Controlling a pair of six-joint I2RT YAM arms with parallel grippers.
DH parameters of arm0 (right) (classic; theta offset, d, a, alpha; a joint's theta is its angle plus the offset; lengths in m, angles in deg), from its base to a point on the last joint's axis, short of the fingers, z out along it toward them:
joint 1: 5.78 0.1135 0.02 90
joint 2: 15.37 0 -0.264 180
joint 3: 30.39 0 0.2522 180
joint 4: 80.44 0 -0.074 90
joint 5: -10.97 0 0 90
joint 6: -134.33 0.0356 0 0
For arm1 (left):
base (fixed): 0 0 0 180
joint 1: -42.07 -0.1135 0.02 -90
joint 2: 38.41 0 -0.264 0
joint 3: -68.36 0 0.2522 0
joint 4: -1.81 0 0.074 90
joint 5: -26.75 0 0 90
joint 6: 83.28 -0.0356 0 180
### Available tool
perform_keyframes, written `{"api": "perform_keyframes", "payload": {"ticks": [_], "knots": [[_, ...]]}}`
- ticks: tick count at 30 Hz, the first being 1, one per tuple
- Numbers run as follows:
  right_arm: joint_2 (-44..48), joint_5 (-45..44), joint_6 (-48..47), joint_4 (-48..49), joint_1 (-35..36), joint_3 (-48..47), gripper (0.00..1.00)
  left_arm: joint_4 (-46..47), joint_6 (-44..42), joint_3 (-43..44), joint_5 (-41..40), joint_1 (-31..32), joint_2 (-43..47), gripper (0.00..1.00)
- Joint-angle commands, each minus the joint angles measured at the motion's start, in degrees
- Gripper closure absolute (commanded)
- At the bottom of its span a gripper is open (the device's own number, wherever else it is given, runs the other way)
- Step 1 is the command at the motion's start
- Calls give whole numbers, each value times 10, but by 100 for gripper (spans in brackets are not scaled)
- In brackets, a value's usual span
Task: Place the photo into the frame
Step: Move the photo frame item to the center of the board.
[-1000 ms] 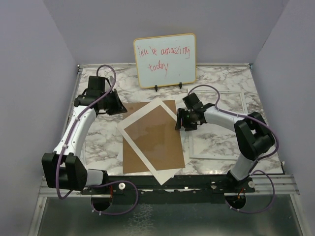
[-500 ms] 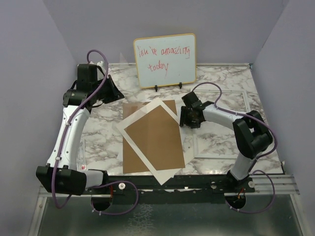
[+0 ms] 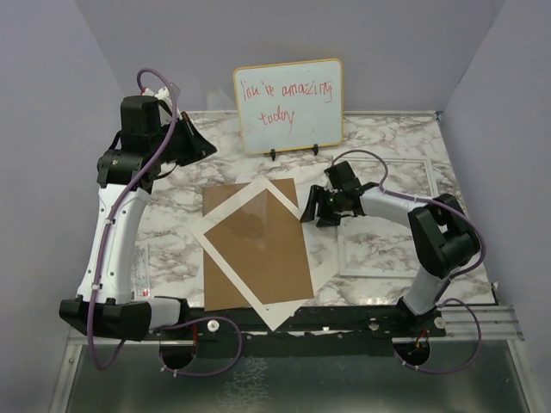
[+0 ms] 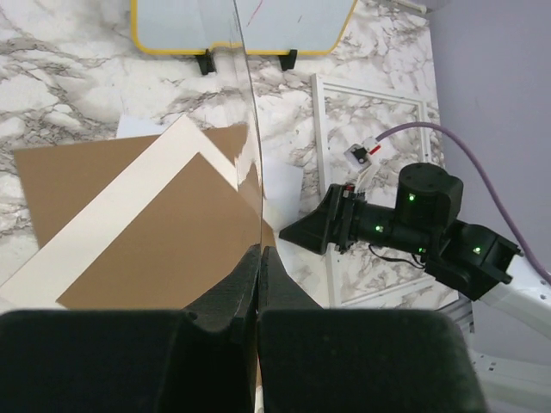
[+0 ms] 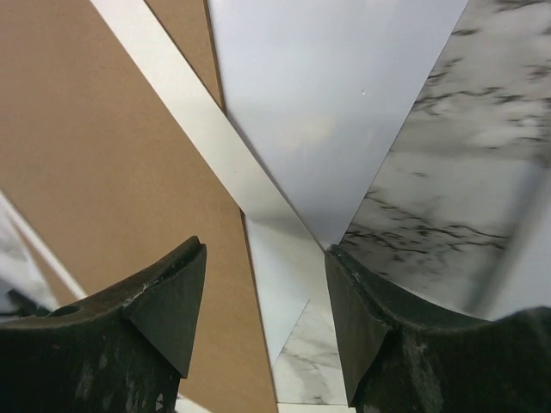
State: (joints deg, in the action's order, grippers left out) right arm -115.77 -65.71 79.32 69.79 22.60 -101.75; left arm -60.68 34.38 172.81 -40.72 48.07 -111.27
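My left gripper [image 3: 207, 146] is raised at the back left, shut on the edge of a clear glossy pane [image 4: 247, 129] that stands on edge in the left wrist view. The frame's thin white rim [image 3: 379, 276] lies flat on the marble at the right. A plain white sheet [image 5: 288, 275], perhaps the photo face down, peeks out beside the brown backing board [image 3: 258, 249]; no printed side shows. My right gripper [image 3: 312, 209] is open and low over the board's right edge, with the white sheet and a grey glossy corner [image 5: 336, 103] between its fingers [image 5: 168, 297].
A white mat with a cut-out window [image 3: 231, 280] lies skewed over the brown board. A wood-edged whiteboard with red handwriting [image 3: 288, 105] stands on a small stand at the back. Purple walls close in both sides. The arm bases and a metal rail run along the near edge.
The left arm has risen and drawn back to the left with the pane in its grip. The mat and board have slid left. The right gripper has followed a little to the left, still open.
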Motion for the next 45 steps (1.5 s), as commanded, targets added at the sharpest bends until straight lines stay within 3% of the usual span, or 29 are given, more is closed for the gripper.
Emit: {"api": "perform_keyframes", "payload": {"ticks": [1, 18, 23, 27, 30, 34, 38, 45], "knots": [[-50, 120, 26, 13, 10, 40, 37, 16, 19, 33, 13, -3, -7, 100], [-133, 191, 117, 195, 12, -13, 37, 36, 46, 66, -7, -2, -31, 100], [-160, 196, 145, 238, 25, -50, 37, 62, 50, 65, 26, -1, -35, 100], [-156, 157, 95, 139, 25, -131, 37, 75, 51, 56, 42, 2, -31, 100], [-98, 81, 47, 53, 25, -156, 37, 81, 52, 56, 49, 8, -28, 100], [26, -50, 12, -31, 17, -124, 37, 94, 62, 53, 65, 17, -25, 100], [81, -189, 6, -134, 4, -85, 37, 99, 69, 48, 67, 35, -28, 100], [71, -248, 8, -192, -20, -20, 37, 101, 77, 43, 72, 62, -42, 100]]}}
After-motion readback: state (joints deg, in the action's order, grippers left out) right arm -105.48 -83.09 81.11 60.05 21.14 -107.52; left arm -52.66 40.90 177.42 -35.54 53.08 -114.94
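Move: The brown board with the white mat lying askew on it has its middle about 14 cm to the right hand's left and 6 cm back, a couple of centimetres below it; the mat's middle is some 10 cm left and 8 cm back. The empty frame's middle stands about 18 cm to this hand's right, level with it fore and aft. From the raised left hand, the brown board's middle is some 8 cm right, 6 cm back and 34 cm below. The brown board and mat are pushed on to the left by the right hand's open fingertips, still low at their right-hand edge and sweeping about 10 cm left, slightly forward late on. The hand then lifts clear and swings back some 15 cm right, sinking again at the end, to above the empty frame's left rail. The left hand, shut on the clear film, rises about 4 cm, then drifts 5 cm right. ##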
